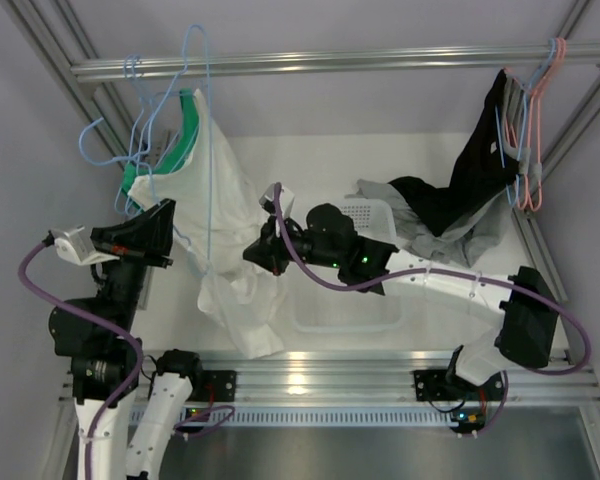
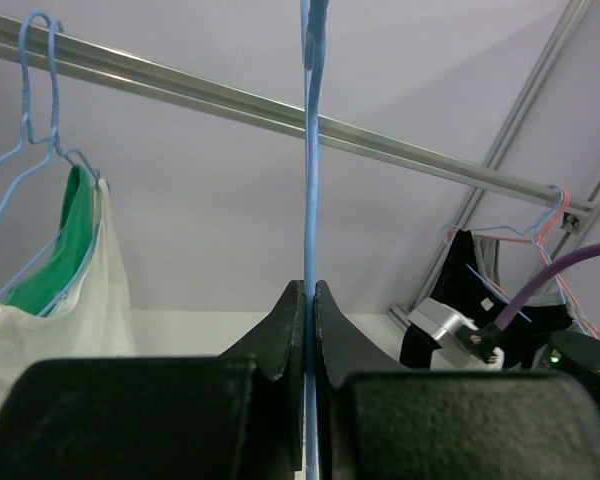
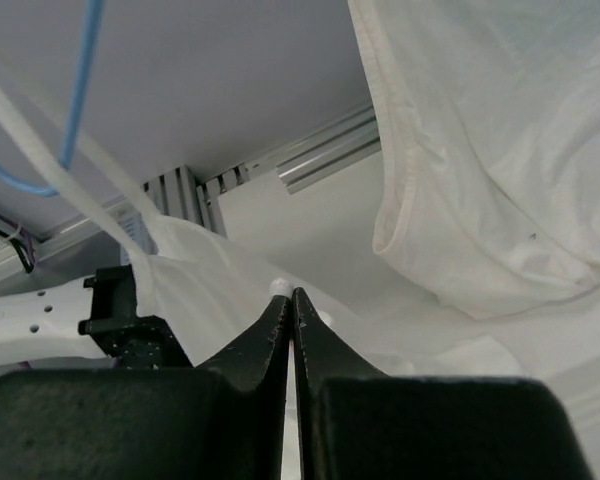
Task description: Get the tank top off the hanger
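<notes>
The light-blue wire hanger (image 1: 208,150) is held up in the air, its hook free. Its wire runs straight up the left wrist view (image 2: 309,150). My left gripper (image 1: 170,228) is shut on that wire (image 2: 309,290). The white tank top (image 1: 230,215) droops from the hanger down to the table. My right gripper (image 1: 252,252) is at its right side, shut with a bit of white cloth pinched at its tips (image 3: 292,295). In the right wrist view the tank top (image 3: 480,150) hangs above, and a thin strap runs up to the left.
A green garment (image 1: 170,150) with a cream-white one hangs on other blue hangers (image 1: 130,120) at the left. A white mesh basket (image 1: 365,215) sits behind the right arm. A black garment (image 1: 460,190) hangs from a pink hanger (image 1: 540,100) over grey cloth (image 1: 420,235).
</notes>
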You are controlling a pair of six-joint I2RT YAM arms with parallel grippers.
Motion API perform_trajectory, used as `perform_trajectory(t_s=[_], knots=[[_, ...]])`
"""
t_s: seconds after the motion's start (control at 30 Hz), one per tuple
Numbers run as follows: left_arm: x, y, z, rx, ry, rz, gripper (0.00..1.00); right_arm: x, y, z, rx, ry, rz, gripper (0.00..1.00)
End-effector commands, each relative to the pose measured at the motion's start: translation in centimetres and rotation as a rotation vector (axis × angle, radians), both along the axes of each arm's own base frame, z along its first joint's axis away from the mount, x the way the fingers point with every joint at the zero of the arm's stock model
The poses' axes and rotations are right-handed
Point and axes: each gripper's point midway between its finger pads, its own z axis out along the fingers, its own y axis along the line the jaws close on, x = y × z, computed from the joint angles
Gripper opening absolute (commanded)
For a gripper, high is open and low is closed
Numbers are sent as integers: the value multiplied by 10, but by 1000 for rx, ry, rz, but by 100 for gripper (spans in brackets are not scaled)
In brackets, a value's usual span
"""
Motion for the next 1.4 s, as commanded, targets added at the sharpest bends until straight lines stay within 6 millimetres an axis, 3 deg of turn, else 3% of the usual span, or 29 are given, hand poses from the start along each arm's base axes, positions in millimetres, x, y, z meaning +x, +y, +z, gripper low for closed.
perform_trajectory(t_s=[0.0,0.03,0.13,0.23,0.37,0.4,0.53,0.57,0.63,0.67,0.7,0.87,0.93,0.97,1.03,1.23,1.37], knots=[[-4,2,32,8,-193,19,0,-23,-7,85,236,-90,62,0],[3,4,22,12,-185,37,0,-26,-9,89,243,-93,72,0],[4,10,27,-6,-257,68,0,-24,-10,86,237,-90,58,0],[7,12,27,-43,-295,73,0,-24,-6,70,217,-68,63,0],[10,15,34,-28,-239,96,0,-23,-2,31,160,-33,50,0],[3,16,44,-24,-244,102,0,-21,-2,22,147,-27,37,0],[-5,25,35,-13,-184,146,0,-13,0,-18,84,8,-20,1],[-6,25,32,-6,-168,150,0,-12,-1,-26,77,17,-27,32],[-12,27,33,-1,-140,157,0,-16,0,-35,68,26,-30,60],[-8,26,18,14,-70,157,0,-13,-2,-41,58,28,-59,92],[-8,26,14,22,-45,153,0,-12,-3,-43,48,26,-72,99],[-13,24,-16,64,104,144,0,-5,-6,-45,9,-6,-123,99],[-15,25,-25,83,149,149,0,-4,-3,-59,-58,-3,-118,99],[-19,26,-26,91,161,150,0,-2,-1,-55,-60,-16,-114,99],[-21,27,-47,125,251,151,0,-5,0,-57,-71,-23,-103,99],[-14,18,-82,242,424,95,0,-14,-22,-53,-62,-26,-120,99],[0,14,-73,288,494,70,0,-22,-36,-51,-53,-5,-120,100]])
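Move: Up in front of the racks, the left hand still grips the blue hanger. The tank top, its upper end in the shut right fingers, has its middle about 11 cm to the left hand's right, 3 cm nearer the base and 32 below. From the right hand that middle is some 6 cm left, 4 nearer and 14 below. The bin lies 12 cm ahead of the right hand, 17 right and 26 down; the hanging white shirt about 17 ahead and 15 left, 4 lower. Lifting some 5 cm, then dropping about 13 cm, the right hand lowers the tank top in front of the hanging shirt, springs fully open partway down and hovers over the cloth. The left hand keeps the hanger pinched, pushes forward 3 cm, jerks up and back, then sinks about 10 cm, fingers tipping down some 30 degrees. ##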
